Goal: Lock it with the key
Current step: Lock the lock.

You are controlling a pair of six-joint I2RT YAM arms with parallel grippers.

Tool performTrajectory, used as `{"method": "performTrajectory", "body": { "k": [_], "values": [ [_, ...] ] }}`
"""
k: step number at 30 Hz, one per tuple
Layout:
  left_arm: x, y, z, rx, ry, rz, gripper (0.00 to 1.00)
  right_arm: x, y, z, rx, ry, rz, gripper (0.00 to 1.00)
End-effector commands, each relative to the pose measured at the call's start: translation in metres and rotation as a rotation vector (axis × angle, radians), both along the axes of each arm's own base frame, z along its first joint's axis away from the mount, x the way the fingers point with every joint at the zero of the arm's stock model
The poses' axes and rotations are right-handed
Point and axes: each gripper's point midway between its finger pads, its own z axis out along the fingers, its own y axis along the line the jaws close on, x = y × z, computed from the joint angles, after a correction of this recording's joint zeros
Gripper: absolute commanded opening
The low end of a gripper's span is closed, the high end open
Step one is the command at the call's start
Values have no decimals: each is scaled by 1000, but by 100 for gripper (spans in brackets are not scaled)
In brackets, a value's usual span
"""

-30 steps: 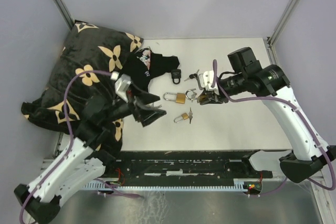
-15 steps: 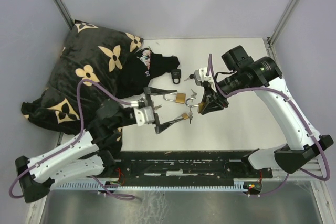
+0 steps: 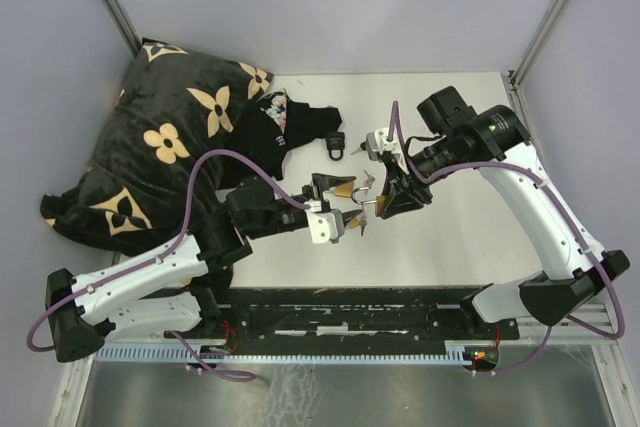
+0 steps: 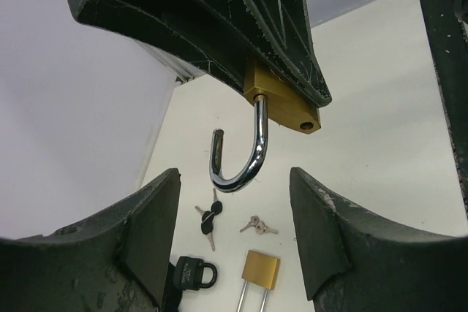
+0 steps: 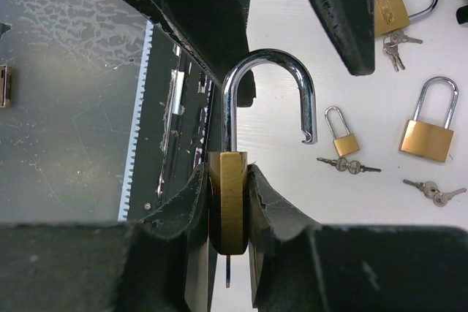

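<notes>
My right gripper (image 3: 378, 197) is shut on a brass padlock (image 5: 228, 202) and holds it above the table. Its chrome shackle (image 5: 267, 93) stands open. A thin metal strip (image 5: 227, 274) shows below the body; I cannot tell whether it is a key. My left gripper (image 3: 343, 209) is open and empty, right beside the held padlock, whose shackle (image 4: 241, 151) hangs between and just beyond its fingers (image 4: 157, 231). Black-headed keys (image 4: 208, 218) and silver keys (image 4: 256, 226) lie on the table.
On the white table lie a black padlock (image 3: 335, 144), a long-shackle brass padlock (image 4: 261, 268), and a small brass padlock (image 5: 341, 137) with keys (image 5: 347, 165). A black pillow with gold flowers (image 3: 170, 137) fills the far left. A black rail (image 3: 350, 312) runs along the near edge.
My left gripper has moved a little right over the table, turned, and now faces the held padlock. My right gripper has shifted slightly, still holding the padlock.
</notes>
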Motion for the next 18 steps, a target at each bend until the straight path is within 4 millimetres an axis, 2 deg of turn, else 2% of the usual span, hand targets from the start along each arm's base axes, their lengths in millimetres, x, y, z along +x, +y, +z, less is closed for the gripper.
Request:
{"method": "performTrajectory", "body": {
  "k": [1,8,11,15,18],
  "values": [
    [-2,-3,38,-86,-71,-7,65,-2,7,10,54,13,18,2],
    [-8,-12,30,-90,-5,-48,43,2,6,6,35,6,8,2],
    [-7,-14,21,-60,35,-42,29,4,5,6,25,-10,2,2],
    [-8,-15,23,-77,144,-31,14,10,-1,2,-9,-64,-13,2],
    [-17,-19,27,-117,270,-57,10,15,-4,-2,-27,-114,-12,2]
  ]
}}
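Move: The open lock's shackle bend sits almost between the left hand's spread fingertips, about 1 cm to the right and 1 cm lower; the brass lock body is some 5 cm to the hand's right and 1 cm higher. On the table roughly 14 cm below the left hand lie the small padlock, about 1 cm ahead and 2 cm right, and the medium padlock, about 6 cm ahead. From the right hand, which holds the body, the bend is about 4 cm left, 3 cm below and 1 cm back. Closing is most of it: the left fingers go from well open to nearly shut and pinch the lock's shackle at its bend, while that hand eases about 1.5 cm right onto it, then sinks as much late on, rolling slightly, less than 10 degrees. The right hand keeps its grip on the body and drifts about 1 cm forward and 1 cm down. ##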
